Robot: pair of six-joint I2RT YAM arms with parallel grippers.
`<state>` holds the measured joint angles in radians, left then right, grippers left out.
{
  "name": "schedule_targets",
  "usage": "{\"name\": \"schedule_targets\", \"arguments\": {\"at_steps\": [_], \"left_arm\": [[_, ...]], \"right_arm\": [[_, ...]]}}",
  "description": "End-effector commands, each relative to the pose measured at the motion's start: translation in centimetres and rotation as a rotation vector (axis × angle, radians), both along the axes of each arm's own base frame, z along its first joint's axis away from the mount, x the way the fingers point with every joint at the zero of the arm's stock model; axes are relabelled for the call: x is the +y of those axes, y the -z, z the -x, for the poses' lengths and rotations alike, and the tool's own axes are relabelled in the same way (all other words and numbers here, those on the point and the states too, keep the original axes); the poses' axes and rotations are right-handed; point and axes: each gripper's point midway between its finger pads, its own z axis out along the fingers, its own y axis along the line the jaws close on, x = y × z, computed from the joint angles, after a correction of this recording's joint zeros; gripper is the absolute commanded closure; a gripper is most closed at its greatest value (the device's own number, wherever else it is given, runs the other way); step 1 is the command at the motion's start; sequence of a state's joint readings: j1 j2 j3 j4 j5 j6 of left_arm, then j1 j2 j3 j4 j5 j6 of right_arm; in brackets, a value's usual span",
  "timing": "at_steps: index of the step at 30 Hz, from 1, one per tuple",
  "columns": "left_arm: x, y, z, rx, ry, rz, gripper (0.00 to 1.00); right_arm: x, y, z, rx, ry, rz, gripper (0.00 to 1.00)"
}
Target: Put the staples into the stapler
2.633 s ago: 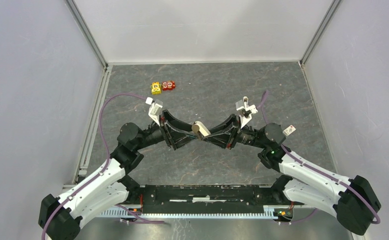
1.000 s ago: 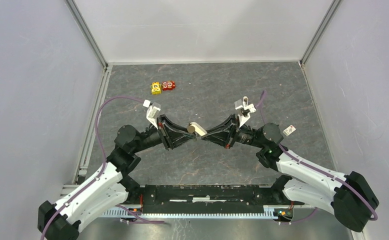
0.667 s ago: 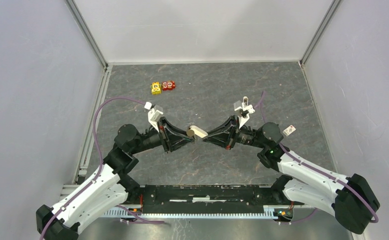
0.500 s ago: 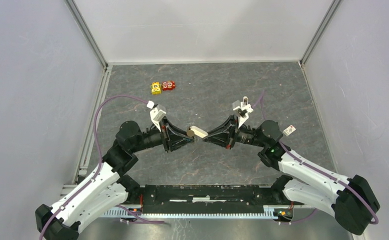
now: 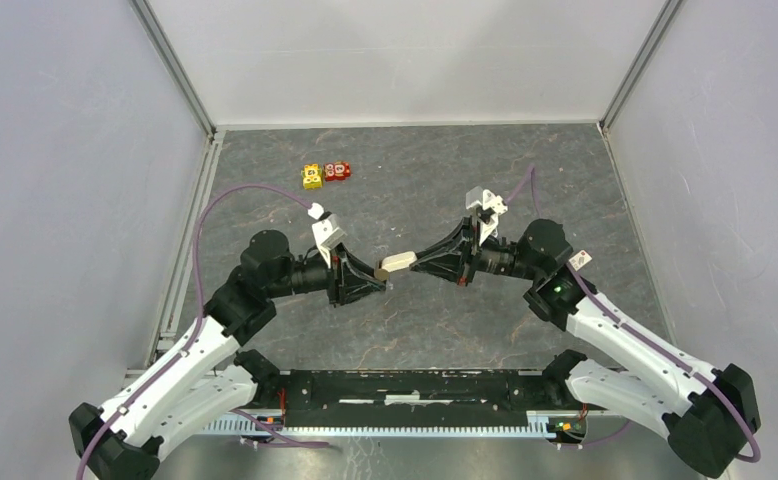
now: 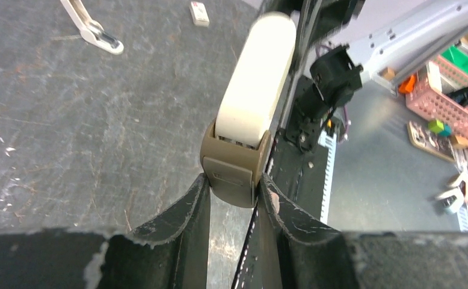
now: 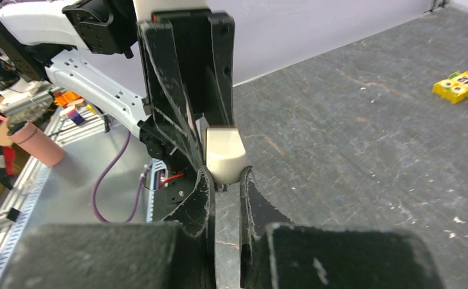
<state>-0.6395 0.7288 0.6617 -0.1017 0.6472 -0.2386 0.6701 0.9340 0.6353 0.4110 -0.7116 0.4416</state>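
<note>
The cream-white stapler (image 5: 396,263) hangs in the air over the middle of the table, held from both ends. My left gripper (image 5: 377,272) is shut on its tan rear end; in the left wrist view the left gripper (image 6: 234,180) pinches that end, with the stapler's (image 6: 257,78) body reaching away from it. My right gripper (image 5: 416,260) is shut on the rounded front end, and in the right wrist view the right gripper (image 7: 226,174) clamps the stapler (image 7: 222,153) near its tip. No staples show in any view.
Yellow and red toy blocks (image 5: 325,174) lie at the far left of the dark mat. A small white piece with a red mark (image 5: 579,259) lies on the mat right of the right arm. Grey walls enclose the table on three sides.
Both wrists have turned and shifted slightly with the stapler still held between them. The stapler now lies flatter, its cream end pointing right.
</note>
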Motion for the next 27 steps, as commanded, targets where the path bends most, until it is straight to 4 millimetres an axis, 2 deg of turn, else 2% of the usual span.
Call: {"name": "schedule_targets", "arguments": {"at_steps": [1,7,11,15,19,24,27], "left_arm": [[-0.2,0.9,1.4,-0.051,0.122,-0.060,0.98],[-0.4,0.5,1.4,-0.080,0.138,-0.047,0.98],[-0.6,0.9,1.2,-0.052,0.134,-0.032,0.98],[-0.8,0.6,0.0,-0.015,0.052,-0.004,0.98],[-1.2,-0.9,-1.5,0.034,-0.040,0.087,0.98],[-1.7,-3.1,-1.9,0.070,-0.059,0.201,0.98],[-1.8,-4.0,-2.1,0.071,-0.068,0.246,0.98]], "right_arm": [[-0.5,-4.9,-0.8,-0.182,0.033,-0.033,0.95],[0.2,-5.1,-0.3,-0.191,-0.043,-0.009,0.91],[0.6,-4.7,-0.4,-0.150,-0.054,-0.063,0.86],[0.8,-3.6,-0.3,-0.091,-0.063,-0.102,0.71],[0.4,-2.6,-0.5,-0.058,-0.024,-0.128,0.55],[0.0,-2.8,-0.2,-0.033,-0.004,-0.197,0.38],[-0.2,-2.9,-0.5,-0.010,0.020,-0.228,0.32]]}}
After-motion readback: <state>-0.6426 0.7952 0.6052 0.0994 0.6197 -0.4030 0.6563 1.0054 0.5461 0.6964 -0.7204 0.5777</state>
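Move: The stapler bridges my two hands. My left hand still holds its brown end, so its middle lies some 3 cm to the right and 2 cm ahead. My right fingertips are closed at its white end, its middle about 4 cm to the left and 1 cm back. On the table about 25 cm below my right hand, the open white piece lies some 23 cm ahead and 15 cm right, the staple box about 14 cm ahead and 37 cm right. I first raise my right hand about 2 cm at the stapler's white end while my left dips and draws back about 1 cm. Then I open my right fingers wide, letting go of that end, and sink them again by about as much. Keeping its grip on the brown end, my left hand swings forward some 2.5 cm, a little to the right and back up. ##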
